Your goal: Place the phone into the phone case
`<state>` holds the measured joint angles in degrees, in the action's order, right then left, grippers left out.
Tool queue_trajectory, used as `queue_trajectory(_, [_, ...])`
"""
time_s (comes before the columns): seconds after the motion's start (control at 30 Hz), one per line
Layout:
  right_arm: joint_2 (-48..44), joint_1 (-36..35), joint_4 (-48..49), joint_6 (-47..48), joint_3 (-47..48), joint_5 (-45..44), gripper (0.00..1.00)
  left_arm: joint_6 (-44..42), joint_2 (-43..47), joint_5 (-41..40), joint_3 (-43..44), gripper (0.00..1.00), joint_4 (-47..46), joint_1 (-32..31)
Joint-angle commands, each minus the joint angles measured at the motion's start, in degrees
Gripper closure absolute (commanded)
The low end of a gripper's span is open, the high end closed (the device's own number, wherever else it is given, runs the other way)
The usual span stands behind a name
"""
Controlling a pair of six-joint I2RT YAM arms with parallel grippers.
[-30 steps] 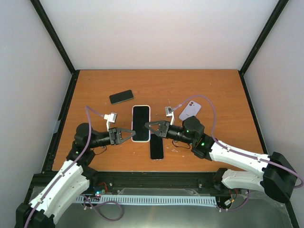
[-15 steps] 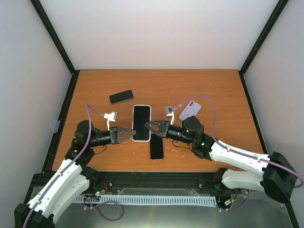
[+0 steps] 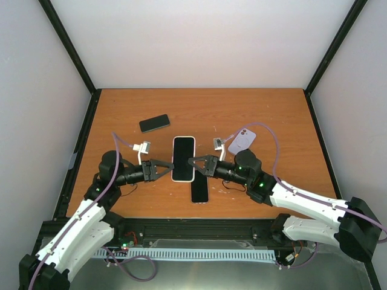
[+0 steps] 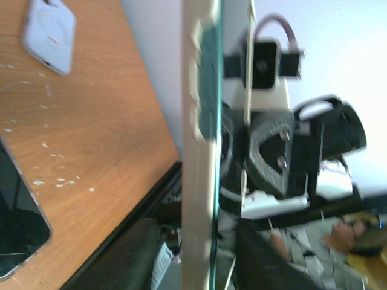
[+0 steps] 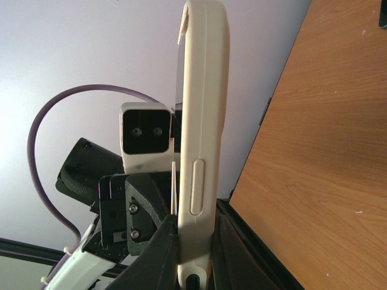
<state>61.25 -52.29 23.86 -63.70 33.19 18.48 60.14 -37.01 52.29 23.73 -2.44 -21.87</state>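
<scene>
A phone with a black screen sits inside a cream-white case [image 3: 183, 158]. Both grippers hold it off the table, flat side up, near the table's middle. My left gripper [image 3: 169, 170] is shut on its left long edge. My right gripper [image 3: 194, 163] is shut on its right long edge. In the left wrist view the case [image 4: 199, 121] stands edge-on between my left gripper's [image 4: 205, 263] dark fingers. In the right wrist view the case edge [image 5: 202, 133], with its side button, is pinched by my right gripper [image 5: 196, 254].
A second black phone [image 3: 199, 191] lies on the table just under the held one and shows in the left wrist view [image 4: 15, 223]. A third black phone [image 3: 154, 123] lies at the back left. A lavender case [image 3: 242, 140] lies at the back right.
The cased phone has risen off the table and shifted slightly right. Both grippers have closed in on its long edges and moved with it.
</scene>
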Motion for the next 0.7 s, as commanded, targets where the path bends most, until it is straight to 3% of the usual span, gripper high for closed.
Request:
queue_trajectory(0.0, [-2.96,2.63,-2.06,2.66,-0.47,0.14,0.97,-4.37,-0.14,-7.25,3.9,0.33,7.8,0.25])
queue_trajectory(0.13, [-4.07,6.56,-10.69,7.02,0.55,-0.31,0.97,-7.54,-0.43,-12.96,6.01,0.02,14.98,0.25])
queue_trajectory(0.37, [1.67,17.44,-26.69,18.63,3.66,5.14,0.97,-12.26,-4.14,-21.1,9.31,0.01,25.3,0.25])
queue_trajectory(0.53, [10.55,23.93,-28.51,26.06,6.98,9.08,0.97,-13.38,-5.22,-22.16,8.45,0.01,25.35,0.32])
queue_trajectory(0.67, [17.47,26.75,-23.89,27.03,10.33,10.33,0.97,-13.75,-5.48,-23.26,8.55,0.01,25.48,0.25])
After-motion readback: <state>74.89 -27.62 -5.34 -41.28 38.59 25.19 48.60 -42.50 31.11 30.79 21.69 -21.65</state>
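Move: The right hand already holds the white-cased phone by its right edge; the open patch of table it is taken to lies about 12 cm ahead, 7 cm right and 25 cm below. The clear-cased phone lies nearly under that hand, some 2 cm ahead and 3 cm right; the purple phone is 22 cm ahead and 21 cm right. From the left hand, already opening at the white-cased phone's left edge, the patch is 13 cm ahead and 15 cm right. Right hand lowers the white-cased phone about 15 cm, swinging 10 forward and right; left opens wide, sinking clear. ##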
